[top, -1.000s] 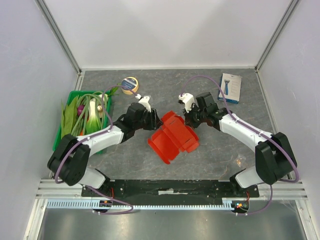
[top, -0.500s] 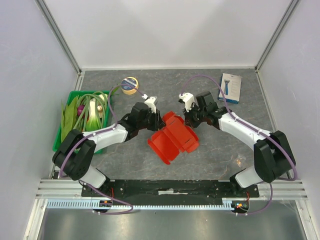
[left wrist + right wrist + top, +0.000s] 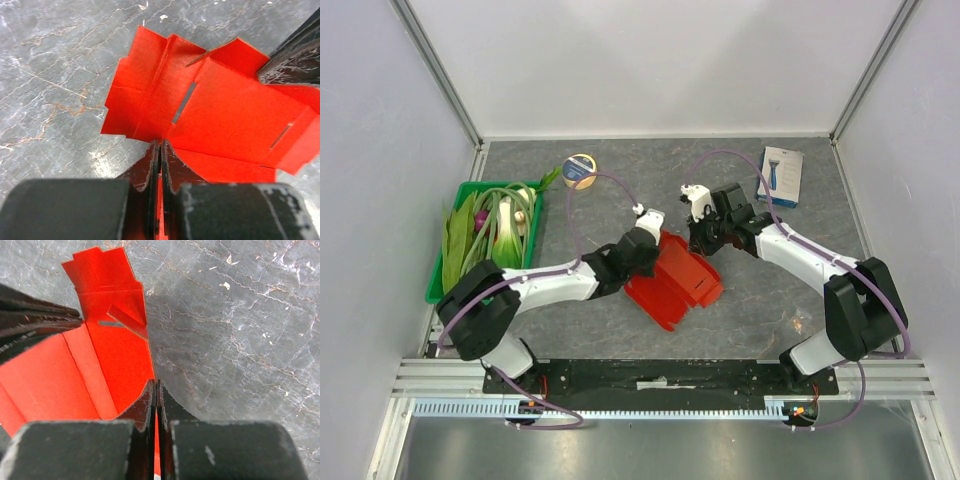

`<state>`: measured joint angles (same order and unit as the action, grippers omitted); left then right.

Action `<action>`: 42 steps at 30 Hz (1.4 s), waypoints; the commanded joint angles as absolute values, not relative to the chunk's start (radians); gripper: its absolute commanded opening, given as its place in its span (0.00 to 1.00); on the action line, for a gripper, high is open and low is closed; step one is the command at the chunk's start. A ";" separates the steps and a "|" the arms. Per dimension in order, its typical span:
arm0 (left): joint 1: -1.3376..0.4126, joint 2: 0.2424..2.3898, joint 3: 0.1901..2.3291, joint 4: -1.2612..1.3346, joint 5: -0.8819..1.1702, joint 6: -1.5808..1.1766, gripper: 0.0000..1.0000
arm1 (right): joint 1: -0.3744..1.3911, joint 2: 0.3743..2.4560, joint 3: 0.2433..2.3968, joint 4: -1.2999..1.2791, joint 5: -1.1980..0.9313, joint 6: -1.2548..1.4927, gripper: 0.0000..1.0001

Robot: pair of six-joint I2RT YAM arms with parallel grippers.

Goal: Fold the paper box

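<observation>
The red paper box (image 3: 675, 282) is an unfolded blank with tabs and slits, lying mid-table between both arms. My left gripper (image 3: 646, 240) is shut on its left edge; the left wrist view shows a strip of red card pinched between the jaws (image 3: 160, 147), with the slotted blank (image 3: 225, 115) spread out ahead. My right gripper (image 3: 700, 240) is shut on the blank's far right edge; in the right wrist view the red card (image 3: 100, 375) runs between the closed fingers (image 3: 156, 387). Part of the blank is hidden under the left wrist.
A green tray (image 3: 448, 240) of leafy vegetables sits at the left. A roll of tape (image 3: 580, 170) lies at the back, and a white-and-blue retail box (image 3: 781, 175) stands at the back right. Grey walls bound the table on three sides.
My left arm has swung right onto the blank's left edge and its jaws have closed on the card. The blank has shifted slightly. The right arm has kept its grip and place.
</observation>
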<state>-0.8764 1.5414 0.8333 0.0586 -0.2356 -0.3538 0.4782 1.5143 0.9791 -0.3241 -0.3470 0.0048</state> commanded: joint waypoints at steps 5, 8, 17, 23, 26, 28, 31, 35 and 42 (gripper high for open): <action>-0.982 1.603 0.758 0.390 -0.372 -0.255 0.18 | 0.514 1.516 0.985 -0.198 -0.353 0.164 0.00; -0.977 1.608 0.749 0.449 -0.220 -0.219 0.20 | 0.525 1.525 0.983 -0.199 -0.348 0.160 0.00; -0.940 1.646 0.741 0.414 -0.068 -0.281 0.22 | 0.549 1.517 0.977 -0.207 -0.321 0.103 0.00; -0.816 1.502 0.684 0.367 0.083 -0.382 0.44 | 0.571 1.506 0.956 -0.201 -0.256 0.022 0.00; -0.718 1.396 0.635 0.360 0.187 -0.462 0.47 | 0.580 1.502 0.943 -0.192 -0.230 -0.030 0.00; -0.680 1.346 0.609 0.348 0.215 -0.503 0.44 | 0.586 1.497 0.939 -0.176 -0.226 -0.061 0.00; -0.647 1.289 0.617 0.311 0.163 -0.480 0.42 | 0.600 1.494 0.945 -0.173 -0.218 -0.120 0.00; -0.647 1.331 0.626 0.403 0.123 -0.393 0.43 | 0.604 1.496 0.960 -0.172 -0.213 -0.182 0.00; -0.669 1.497 0.706 0.482 0.166 -0.296 0.43 | 0.604 1.517 0.992 -0.181 -0.248 -0.215 0.00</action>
<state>-0.6525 1.4414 0.6456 0.4061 0.1566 -0.3908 0.6022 1.5215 0.9451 -0.2150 -0.2306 -0.1707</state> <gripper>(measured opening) 0.432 0.009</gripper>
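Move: From the left fingers, the near panel of the red box centres roughly 7 cm back, 2 cm right and 6 cm lower. The main panel lies about 7 cm right and 1 cm back, 4 cm down, and the tape roll is some 20 cm ahead, 16 cm left. The shut right fingers already hold the main panel's far long edge; that panel's middle is about 4 cm back and 2 cm left of them, slightly lower. The right hand keeps its pinch on the main panel's far edge, shifting about 2.5 cm left and then twisting counter-clockwise. The left hand, nearly shut, sinks some 5 cm while working back and right towards the near panel, then opens to nearly half and swings up about 10 cm, left and forward, dipping again over the box's left end. ##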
